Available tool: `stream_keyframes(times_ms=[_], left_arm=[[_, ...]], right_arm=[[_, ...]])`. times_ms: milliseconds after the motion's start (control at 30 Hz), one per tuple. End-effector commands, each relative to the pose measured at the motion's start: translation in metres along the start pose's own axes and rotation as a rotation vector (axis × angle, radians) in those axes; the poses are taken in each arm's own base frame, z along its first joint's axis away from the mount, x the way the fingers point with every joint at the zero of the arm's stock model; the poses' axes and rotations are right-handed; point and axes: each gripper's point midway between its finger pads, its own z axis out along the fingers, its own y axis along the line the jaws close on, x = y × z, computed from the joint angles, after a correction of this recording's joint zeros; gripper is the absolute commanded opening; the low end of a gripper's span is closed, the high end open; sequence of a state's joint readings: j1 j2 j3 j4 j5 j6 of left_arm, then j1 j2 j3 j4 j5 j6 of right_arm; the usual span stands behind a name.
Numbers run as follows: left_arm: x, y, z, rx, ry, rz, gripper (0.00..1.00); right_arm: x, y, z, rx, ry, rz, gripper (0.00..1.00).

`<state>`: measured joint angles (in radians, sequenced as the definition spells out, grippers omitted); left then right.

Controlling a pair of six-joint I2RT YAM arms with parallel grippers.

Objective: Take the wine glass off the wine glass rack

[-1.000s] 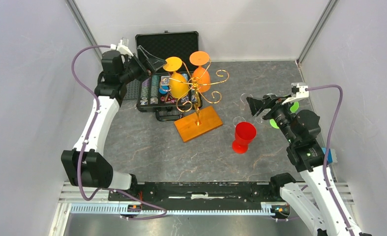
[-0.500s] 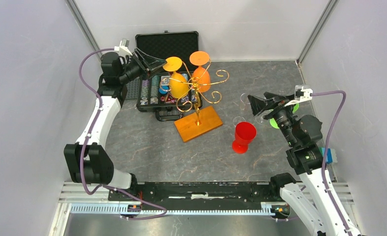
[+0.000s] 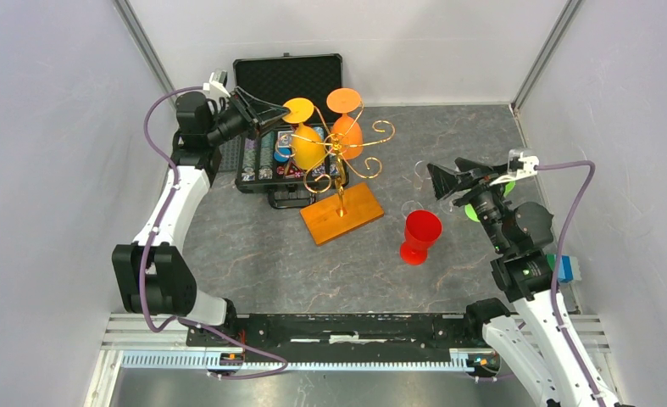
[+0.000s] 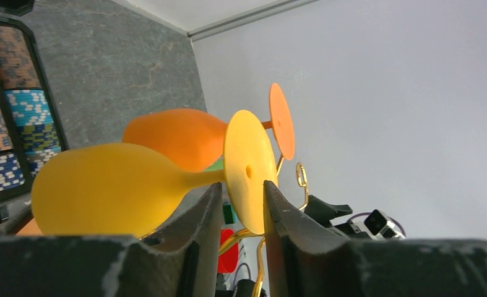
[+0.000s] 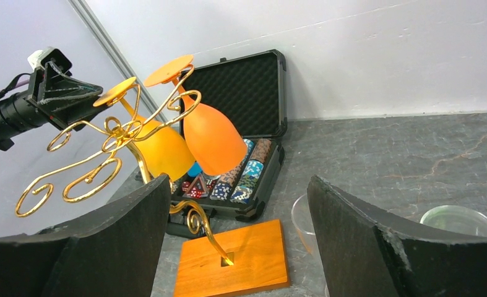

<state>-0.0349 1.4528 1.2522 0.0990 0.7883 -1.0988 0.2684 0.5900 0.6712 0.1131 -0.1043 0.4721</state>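
The golden wire wine glass rack (image 3: 340, 170) stands on its wooden base (image 3: 342, 212) mid-table. Two wine glasses hang upside down from its arms: a yellow one (image 3: 307, 148) and an orange one (image 3: 347, 136). My left gripper (image 3: 272, 110) is at the yellow glass's foot (image 4: 248, 170). Its fingers are closing on that disc from both sides, just past the stem. My right gripper (image 3: 438, 180) hovers open to the right of the rack, facing it, with nothing between its fingers (image 5: 135, 235). The right wrist view shows both glasses on the rack (image 5: 104, 133).
An open black case of chips (image 3: 287, 85) lies behind the rack. A red cup (image 3: 420, 233) stands right of the wooden base. Clear glasses (image 3: 423, 170) and a green disc (image 3: 506, 184) sit near my right gripper. Grey walls close in left and right.
My left gripper has moved right onto the yellow glass's foot and narrowed from wide open to partly open, still closing around it. My right arm has shifted slightly, still open.
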Motion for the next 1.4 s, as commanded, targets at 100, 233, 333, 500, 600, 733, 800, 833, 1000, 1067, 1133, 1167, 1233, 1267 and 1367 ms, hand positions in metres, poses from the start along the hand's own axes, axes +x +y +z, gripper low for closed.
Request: stream_keyframes(times_ms=[100, 233, 333, 500, 600, 733, 800, 833, 1000, 1067, 1133, 1167, 1233, 1267, 1367], left_arm=[[-0.004, -0.020, 0.002, 0.086, -0.011, -0.051, 0.27], [-0.005, -0.021, 0.003, 0.103, -0.009, -0.075, 0.22], [-0.003, -0.024, 0.002, 0.112, -0.007, -0.071, 0.17], [-0.003, -0.026, 0.001, 0.114, -0.012, -0.074, 0.02], [-0.004, -0.036, -0.003, 0.136, -0.024, -0.066, 0.02], [-0.007, -0.061, -0.015, 0.175, -0.067, -0.026, 0.02], [-0.009, -0.069, -0.019, 0.182, -0.087, -0.015, 0.02], [-0.011, -0.071, -0.020, 0.184, -0.098, -0.010, 0.02], [-0.014, -0.079, -0.015, 0.199, -0.104, 0.021, 0.02], [-0.014, -0.081, -0.012, 0.205, -0.103, 0.047, 0.02], [-0.011, -0.084, -0.007, 0.221, -0.091, 0.070, 0.02], [-0.010, -0.084, -0.004, 0.223, -0.081, 0.070, 0.02], [-0.006, -0.084, 0.002, 0.229, -0.059, 0.075, 0.02], [-0.005, -0.083, 0.006, 0.229, -0.050, 0.073, 0.02], [-0.001, -0.080, 0.014, 0.229, -0.027, 0.067, 0.02]], right_arm=[[-0.015, 0.001, -0.006, -0.015, -0.108, -0.025, 0.85], [-0.022, 0.002, -0.012, -0.017, -0.154, -0.026, 0.85], [-0.027, 0.002, -0.015, -0.011, -0.174, -0.026, 0.85], [-0.032, 0.003, -0.017, -0.009, -0.190, -0.025, 0.85], [-0.033, 0.003, -0.019, -0.009, -0.198, -0.028, 0.85], [-0.037, 0.002, -0.022, -0.002, -0.218, -0.029, 0.85], [-0.038, 0.002, -0.023, 0.000, -0.224, -0.028, 0.85], [-0.038, 0.002, -0.023, 0.001, -0.226, -0.028, 0.85], [-0.040, 0.003, -0.024, 0.000, -0.232, -0.026, 0.85], [-0.041, 0.002, -0.025, 0.002, -0.234, -0.027, 0.85], [-0.041, 0.002, -0.026, 0.002, -0.237, -0.032, 0.85], [-0.042, 0.003, -0.027, 0.001, -0.239, -0.034, 0.85], [-0.043, 0.003, -0.028, -0.001, -0.244, -0.037, 0.85], [-0.044, 0.004, -0.028, -0.001, -0.246, -0.039, 0.85], [-0.045, 0.004, -0.029, -0.001, -0.247, -0.045, 0.85]])
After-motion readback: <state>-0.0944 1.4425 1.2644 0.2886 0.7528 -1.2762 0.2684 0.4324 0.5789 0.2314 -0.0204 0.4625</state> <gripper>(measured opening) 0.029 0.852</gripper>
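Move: The foot of the upside-down yellow glass sits just off my left fingertips, its middle about 3 cm to the right and 1 cm ahead, at the same height, its near rim already between my open fingers. The orange glass's foot is some 13 cm to the right and 3 cm ahead, level too. The rack's hub lies about 10 cm right, 7 cm back and 4 cm lower. From my right hand, the yellow foot is roughly 31 cm left and 13 cm ahead, at about my height. I close my left fingers on the near rim of the yellow glass's foot, pinching it from above and below while rolling the wrist slightly. Keeping hold, I lift about 5 cm, easing back a little at first, then drifting some 2 cm right. My right hand, open and empty, draws back, up and right a few centimetres, away from the rack, tipping its fingers up about 10 degrees. ##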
